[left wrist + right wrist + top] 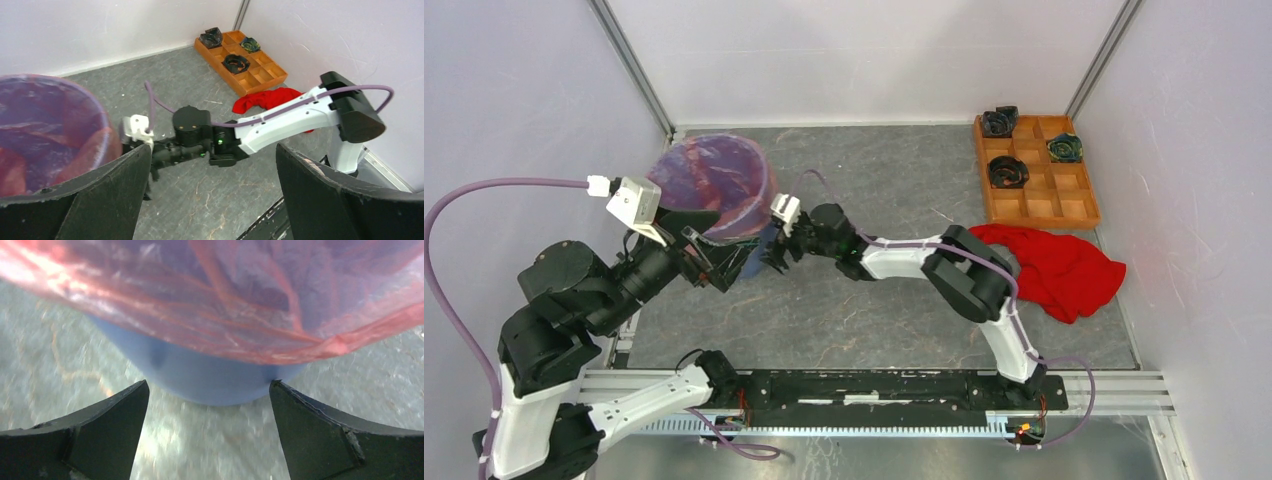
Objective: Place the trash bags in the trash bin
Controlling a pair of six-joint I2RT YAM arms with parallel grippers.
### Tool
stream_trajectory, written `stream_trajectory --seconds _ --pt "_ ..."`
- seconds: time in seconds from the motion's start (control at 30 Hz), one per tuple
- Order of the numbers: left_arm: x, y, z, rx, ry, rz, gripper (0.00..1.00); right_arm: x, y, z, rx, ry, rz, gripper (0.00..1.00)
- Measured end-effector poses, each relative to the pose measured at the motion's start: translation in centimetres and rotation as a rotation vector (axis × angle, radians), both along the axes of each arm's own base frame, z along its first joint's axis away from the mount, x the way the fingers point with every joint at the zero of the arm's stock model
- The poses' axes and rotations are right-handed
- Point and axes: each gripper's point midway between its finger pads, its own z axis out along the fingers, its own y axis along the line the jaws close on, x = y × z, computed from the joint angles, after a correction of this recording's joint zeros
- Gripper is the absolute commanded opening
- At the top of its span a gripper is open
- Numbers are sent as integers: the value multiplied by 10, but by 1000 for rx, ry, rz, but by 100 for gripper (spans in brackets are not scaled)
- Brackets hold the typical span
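Note:
The trash bin (764,208) is a round blue bucket standing at the back left of the table. The translucent red-pink trash bag (709,175) lines it, with its edge folded out over the rim. My left gripper (714,262) is open just in front of the bin, nothing between its fingers. In the left wrist view the bag (45,135) fills the bin at the left, beside my left gripper (212,150). My right gripper (774,252) is open at the bin's right side. Its wrist view shows the bag's hem (225,300) hanging over the blue wall (210,382), my right gripper (209,385) empty.
An orange compartmented tray (1034,205) with three dark objects sits at the back right. A solid red cloth (1059,268) lies in front of it, partly under the right arm's elbow. White walls enclose the grey table on three sides.

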Motion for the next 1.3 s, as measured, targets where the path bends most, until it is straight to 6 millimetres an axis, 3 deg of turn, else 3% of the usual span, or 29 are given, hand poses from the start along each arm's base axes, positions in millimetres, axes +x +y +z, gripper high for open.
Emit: stream_trajectory --seconds 0.2,0.27,0.37,0.47,0.53,0.6,0.7,0.83,0.9,1.1,1.3 --pt "-4 8 -6 14 12 10 100 36 76 10 120 72 -75 98" --pt "-4 8 -7 16 13 10 100 39 83 10 142 104 -99 98" --pt "-3 7 -7 18 16 10 100 35 73 -2 122 169 -145 98" --pt "-3 6 -7 17 15 12 100 17 32 -22 34 232 -202 98" --pt "-1 6 -8 15 13 17 100 -5 -16 -33 -51 275 -246 98" --pt "1 4 -13 18 15 19 100 -24 -58 -27 -103 291 -278 98" --pt "7 -2 -22 27 23 25 100 -43 -112 9 -116 265 -339 98" --pt "20 -11 -35 33 26 46 100 -60 -175 80 -61 178 -426 98" --pt "24 -14 -36 28 22 52 100 -70 -200 105 -39 147 -456 98" --pt "38 -25 -23 -19 -17 73 100 -92 -281 172 15 70 -602 98" --pt "47 -30 -14 -50 -42 90 100 -109 -346 251 243 -11 -733 98"
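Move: The blue trash bin, lined with the red bag, stands close in front of my right fingers: its middle is about 9 cm to the left and 5 cm ahead, some 4 cm higher. Well away on the other side lie the red cloth, roughly 58 cm to the right and level with the hand, and the wooden tray, about 57 cm right and 18 cm ahead, both some 8 cm lower. From my left hand the bin is about 15 cm ahead, 10 cm left and 30 cm below. With open fingers, my right hand goes on pushing the bin's side to the left and a little forward, some 8 cm, then reverses off it and sweeps about 40 cm right, also drawing back and climbing high towards the cloth's side, while turning some 40 degrees clockwise. My open left hand dips slightly and drifts about 5 cm forward and somewhat right. ##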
